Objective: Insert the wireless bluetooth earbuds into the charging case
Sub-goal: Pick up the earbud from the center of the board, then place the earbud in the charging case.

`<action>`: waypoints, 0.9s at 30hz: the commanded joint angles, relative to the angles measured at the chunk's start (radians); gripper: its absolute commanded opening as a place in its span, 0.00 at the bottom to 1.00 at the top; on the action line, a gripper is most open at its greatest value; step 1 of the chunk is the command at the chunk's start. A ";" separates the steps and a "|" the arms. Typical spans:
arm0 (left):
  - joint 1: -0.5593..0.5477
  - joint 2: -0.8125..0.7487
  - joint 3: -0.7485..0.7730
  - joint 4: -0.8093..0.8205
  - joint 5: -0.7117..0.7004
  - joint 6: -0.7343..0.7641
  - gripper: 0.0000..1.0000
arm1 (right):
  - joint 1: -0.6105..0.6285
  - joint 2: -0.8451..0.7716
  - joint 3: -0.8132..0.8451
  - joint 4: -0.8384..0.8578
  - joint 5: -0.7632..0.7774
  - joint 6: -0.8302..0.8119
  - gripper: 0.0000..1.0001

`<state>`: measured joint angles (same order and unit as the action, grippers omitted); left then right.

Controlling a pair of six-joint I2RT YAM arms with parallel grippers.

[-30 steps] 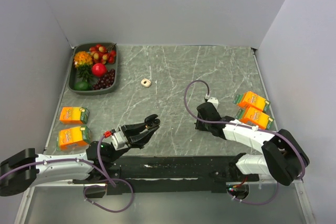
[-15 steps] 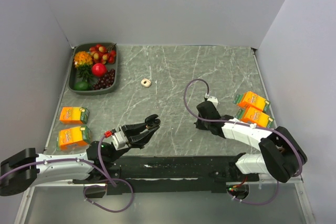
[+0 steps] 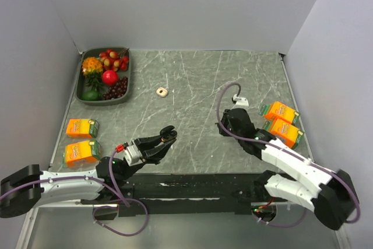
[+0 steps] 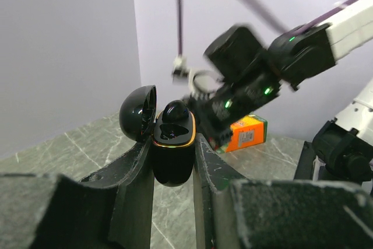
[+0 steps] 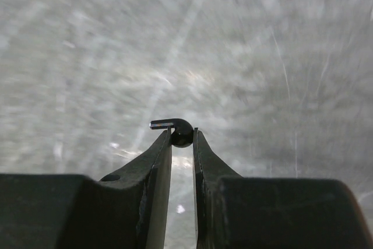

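My left gripper (image 4: 173, 144) is shut on the charging case (image 4: 173, 158), a glossy black pebble held upright off the table. Its lid (image 4: 138, 112) stands open to the left, and one black earbud (image 4: 175, 111) sits in the case's top. In the top view the left gripper (image 3: 166, 136) hovers near the table's front centre. My right gripper (image 5: 182, 138) is shut on the other earbud (image 5: 180, 132), a small black bean whose short stem points left past the fingertips. It hangs above the marbled table, right of centre (image 3: 224, 129), blurred with motion.
A grey tray (image 3: 85, 98) of fruit stands at the back left. Two orange cartons (image 3: 81, 127) lie at the left edge and two more (image 3: 281, 112) at the right. A beige ring (image 3: 162, 92) lies mid-table. White walls close in the sides.
The right gripper has closed on the earbud and lifted it off the table, its arm swinging up and back. The left gripper with the case has stayed put.
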<state>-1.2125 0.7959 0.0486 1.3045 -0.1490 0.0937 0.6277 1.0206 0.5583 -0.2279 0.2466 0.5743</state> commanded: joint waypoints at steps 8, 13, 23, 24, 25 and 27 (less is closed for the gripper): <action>0.004 0.061 0.010 0.326 -0.083 0.021 0.01 | 0.403 -0.329 0.072 0.189 0.404 -0.434 0.00; 0.016 0.084 0.042 0.311 -0.096 0.038 0.01 | 0.596 -0.379 0.029 0.363 0.562 -0.658 0.00; 0.126 0.103 0.079 0.318 -0.072 0.001 0.01 | 0.845 -0.084 -0.041 1.385 0.702 -1.657 0.00; 0.129 0.104 0.077 0.331 -0.069 0.000 0.01 | 0.852 -0.056 -0.055 1.479 0.686 -1.782 0.00; 0.131 0.111 0.076 0.338 -0.067 -0.002 0.01 | 0.860 -0.028 -0.060 1.624 0.657 -1.841 0.00; 0.131 0.115 0.065 0.361 -0.058 -0.006 0.01 | 0.885 0.059 -0.073 1.784 0.629 -2.009 0.00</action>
<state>-1.0885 0.8989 0.0910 1.3048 -0.2321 0.1104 1.4742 0.9821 0.5129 0.9840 0.9047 -0.9535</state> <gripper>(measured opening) 0.297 0.232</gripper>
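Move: The earbud is already pinched in the right fingertips, some 8 cm above the table. The open charging case, held by the left gripper, lies about 19 cm left of the right hand, 12 cm back and 18 cm higher. The white case is some 23 cm ahead and 24 cm left of the right hand; the nearer orange box is about 25 cm right, level with it. From the left hand, the earbud is about 12 cm ahead, 19 cm right and 18 cm below. The earbud, still pinched at the right fingertips, is swept quickly up some 23 cm, and also left and back, towards the open case, while the right wrist swings its fingers up from slanting down to pointing forward-left and slightly upward. The left hand keeps its grip on the case, carries it about 5 cm forward after a small dip, and turns slightly counter-clockwise. ##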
